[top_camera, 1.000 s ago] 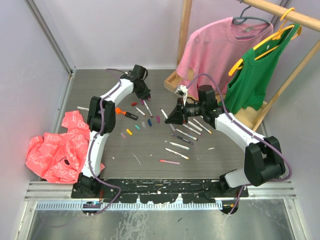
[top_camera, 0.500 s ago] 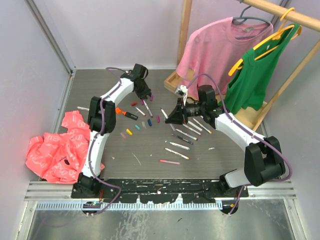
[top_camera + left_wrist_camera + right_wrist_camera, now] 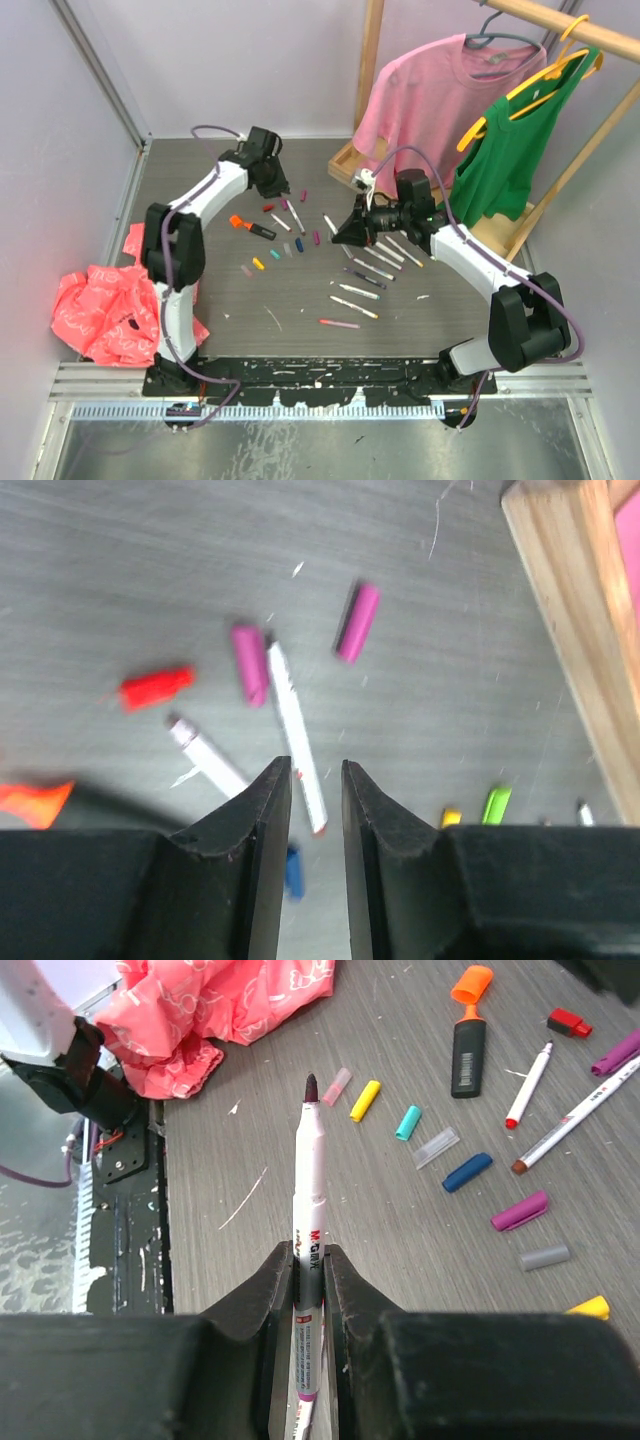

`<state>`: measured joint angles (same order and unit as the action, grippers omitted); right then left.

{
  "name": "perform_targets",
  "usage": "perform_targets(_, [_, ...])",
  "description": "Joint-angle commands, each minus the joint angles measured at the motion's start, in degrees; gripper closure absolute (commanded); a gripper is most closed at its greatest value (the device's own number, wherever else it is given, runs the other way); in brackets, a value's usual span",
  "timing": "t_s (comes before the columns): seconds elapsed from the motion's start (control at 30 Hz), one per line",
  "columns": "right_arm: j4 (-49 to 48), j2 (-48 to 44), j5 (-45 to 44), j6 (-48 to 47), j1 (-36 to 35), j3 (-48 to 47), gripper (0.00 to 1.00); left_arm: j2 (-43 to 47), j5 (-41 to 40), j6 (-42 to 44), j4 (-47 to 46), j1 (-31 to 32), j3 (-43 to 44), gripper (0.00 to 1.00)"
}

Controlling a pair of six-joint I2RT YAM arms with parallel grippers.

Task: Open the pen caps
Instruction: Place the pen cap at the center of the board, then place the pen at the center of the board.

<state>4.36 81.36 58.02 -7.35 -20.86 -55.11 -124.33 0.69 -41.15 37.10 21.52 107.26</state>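
Observation:
My right gripper [image 3: 345,232] [image 3: 308,1255] is shut on a white pen [image 3: 308,1175] whose dark purple tip is bare and points toward the back left. My left gripper [image 3: 279,186] [image 3: 316,780] hovers at the back left, jaws slightly open with nothing between them. Under it lie a magenta cap [image 3: 357,622] [image 3: 303,193], a pink cap [image 3: 249,664], a red cap [image 3: 157,685] and an uncapped white pen [image 3: 296,736]. More loose caps [image 3: 274,254] [image 3: 408,1122] lie in a row mid-table, beside the orange-black marker [image 3: 255,228] [image 3: 468,1045]. Several pens [image 3: 375,262] lie below the right gripper.
A crumpled coral cloth [image 3: 110,300] [image 3: 215,1010] lies at the near left. A wooden rack base [image 3: 352,160] [image 3: 570,630] stands at the back right, with a pink shirt [image 3: 430,90] and a green top [image 3: 510,150] hanging over it.
The left jaws have parted, and the left arm has drawn back toward the far left. A magenta cap now lies on the table where that gripper was. The right arm has not moved.

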Motion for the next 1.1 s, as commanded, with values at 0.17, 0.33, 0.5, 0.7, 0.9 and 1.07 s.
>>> perform_targets(0.17, [-0.6,2.4,-10.0,0.0,0.1,-5.1,0.99,39.0,-6.8,19.5,-22.0,-3.0,-38.6,0.59])
perform_targets(0.33, [-0.1,5.9,-15.7,1.0,-0.8,-8.4,0.99,59.1,-7.3,20.3,-25.2,-3.1,-55.7,0.32])
perform_targets(0.5, [-3.0,10.4,-24.5,5.0,-2.5,-11.5,0.97,78.3,-2.2,16.1,-28.1,-3.1,-68.5,0.01])
perform_targets(0.7, [1.7,21.3,-35.4,11.5,-4.7,-23.4,0.96,90.2,5.6,13.8,-19.7,-3.0,-65.1,0.02])
perform_targets(0.9, [3.8,30.0,-46.2,18.7,-6.3,-32.3,0.93,89.1,4.6,23.7,-3.5,-3.0,-56.7,0.02])
perform_targets(1.07, [6.1,34.6,-53.6,21.1,-8.5,-37.8,0.91,89.3,1.1,26.1,-1.5,-3.1,-58.0,0.02])
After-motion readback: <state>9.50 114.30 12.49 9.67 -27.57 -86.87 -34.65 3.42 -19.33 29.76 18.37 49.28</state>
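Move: The right hand still holds the uncapped pen about 16 cm above the board; the far purple cap, which this pen is being taken towards, lies about 25 cm ahead and 7 cm to the left. The other far purple cap is about 22 cm ahead and 12 left, the white pen beside it 17 ahead and 8 left, and the near purple cap 10 ahead and 3 left. From the empty left hand, already off it, the far purple cap is roughly 3 cm ahead, 2 right and 6 below. The left hand draws away from the far purple cap, some 26 cm back towards its base, rising about 18 cm and swinging left, while its fingers spread from a narrow gap to wide open and tip up from the board. Into the cleared space the right hand keeps its pinch on the uncapped pen and carries it forward and down, slowly at first and then faster, towards the far purple cap, turning clockwise so that the pen comes to point nearly straight forward. ##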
